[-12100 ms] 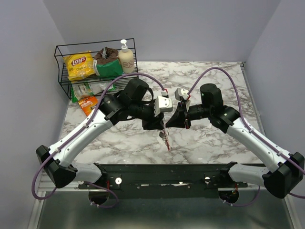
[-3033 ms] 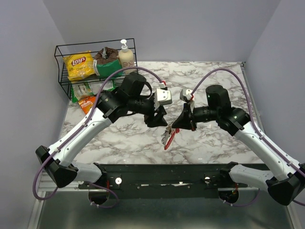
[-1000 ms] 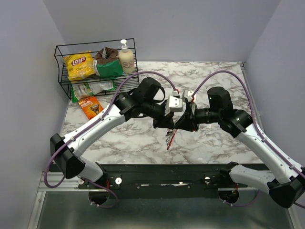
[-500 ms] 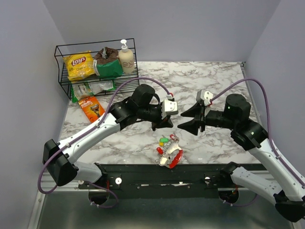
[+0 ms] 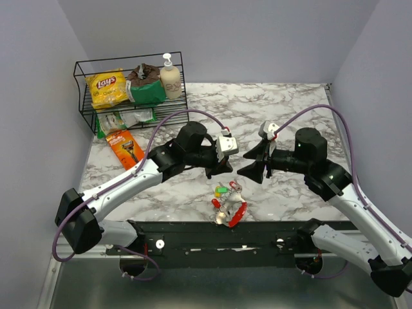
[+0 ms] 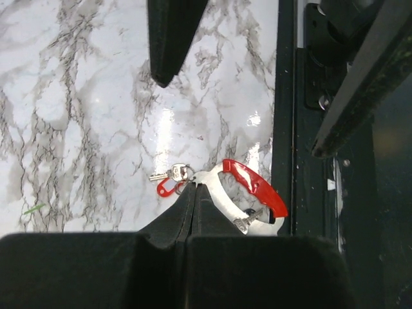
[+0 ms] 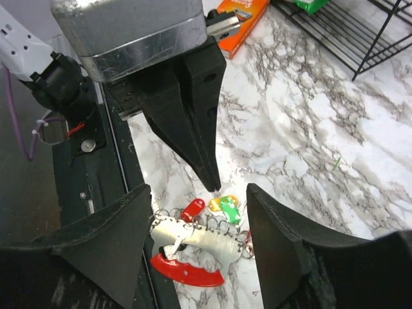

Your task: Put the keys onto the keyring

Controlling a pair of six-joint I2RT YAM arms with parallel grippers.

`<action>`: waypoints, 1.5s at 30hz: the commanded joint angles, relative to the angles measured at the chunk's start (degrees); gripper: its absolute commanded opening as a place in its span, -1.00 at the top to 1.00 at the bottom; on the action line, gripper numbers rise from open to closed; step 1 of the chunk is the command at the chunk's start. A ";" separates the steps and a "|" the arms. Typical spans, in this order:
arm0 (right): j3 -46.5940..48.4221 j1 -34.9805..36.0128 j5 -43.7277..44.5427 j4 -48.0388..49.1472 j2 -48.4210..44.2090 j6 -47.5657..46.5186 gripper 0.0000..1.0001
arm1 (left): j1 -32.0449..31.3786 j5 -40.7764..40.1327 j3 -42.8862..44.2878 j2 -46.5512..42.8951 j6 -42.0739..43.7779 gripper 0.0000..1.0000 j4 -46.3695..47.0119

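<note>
The keyring [image 5: 237, 211], a red curved loop on a silvery plate, lies flat on the marble near the front edge, touched by neither gripper. Red, yellow and green keys [image 5: 223, 190] hang on its small rings. In the right wrist view the keyring [image 7: 187, 270] and the red-headed key [image 7: 192, 208] lie below my open right gripper [image 7: 198, 193]. My left gripper [image 5: 216, 171] hovers above and behind it, shut on nothing. Its closed fingertips [image 6: 194, 191] hide part of the keyring [image 6: 255, 187]. My right gripper [image 5: 251, 165] faces the left one.
A wire basket [image 5: 87, 111] with a chip bag [image 5: 107, 88] and a soap bottle [image 5: 170, 77] stands at the back left. An orange packet [image 5: 129, 149] lies in front of it. The black base rail [image 5: 193, 235] runs just beside the keyring.
A second ago both grippers met at the keyring above the table. It now lies on the marble; the right gripper has opened and drawn back right, the left has shut empty.
</note>
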 commanded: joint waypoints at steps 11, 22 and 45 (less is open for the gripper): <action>-6.77 0.52 2.62 -1.57 14.28 7.76 -0.43 | 9.18 -15.77 -17.40 -3.61 -21.26 -0.06 21.68; -6.33 11.41 10.96 -4.22 30.63 11.54 -0.31 | 20.77 -19.82 -26.45 -8.09 -30.75 -0.74 28.10; -7.56 15.73 18.87 -3.86 40.40 15.67 0.99 | 24.13 -14.54 -26.29 -6.60 -32.34 -0.75 29.51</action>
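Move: The keyring with its red handle lies on the table well under the right hand, about 27 cm below it, 4 cm back and 3 cm to the left. From that same hand the red tag is roughly 7 cm left and 4 cm back, the green tag 6 cm left and 1 cm ahead, and the far red-tagged key about 3 cm straight ahead, all three at table height. From the left hand the keyring is some 21 cm below, 4 cm back and 1 cm to the right. Down some 27 cm goes the right hand, drifting slightly back and left onto the keyring's metal plate; its open fingers swing to point steeply down and close fully with their tips at the plate, seeming to pinch its edge. The empty left hand clears away left and forward while sinking, turning counter-clockwise and opening wide. ##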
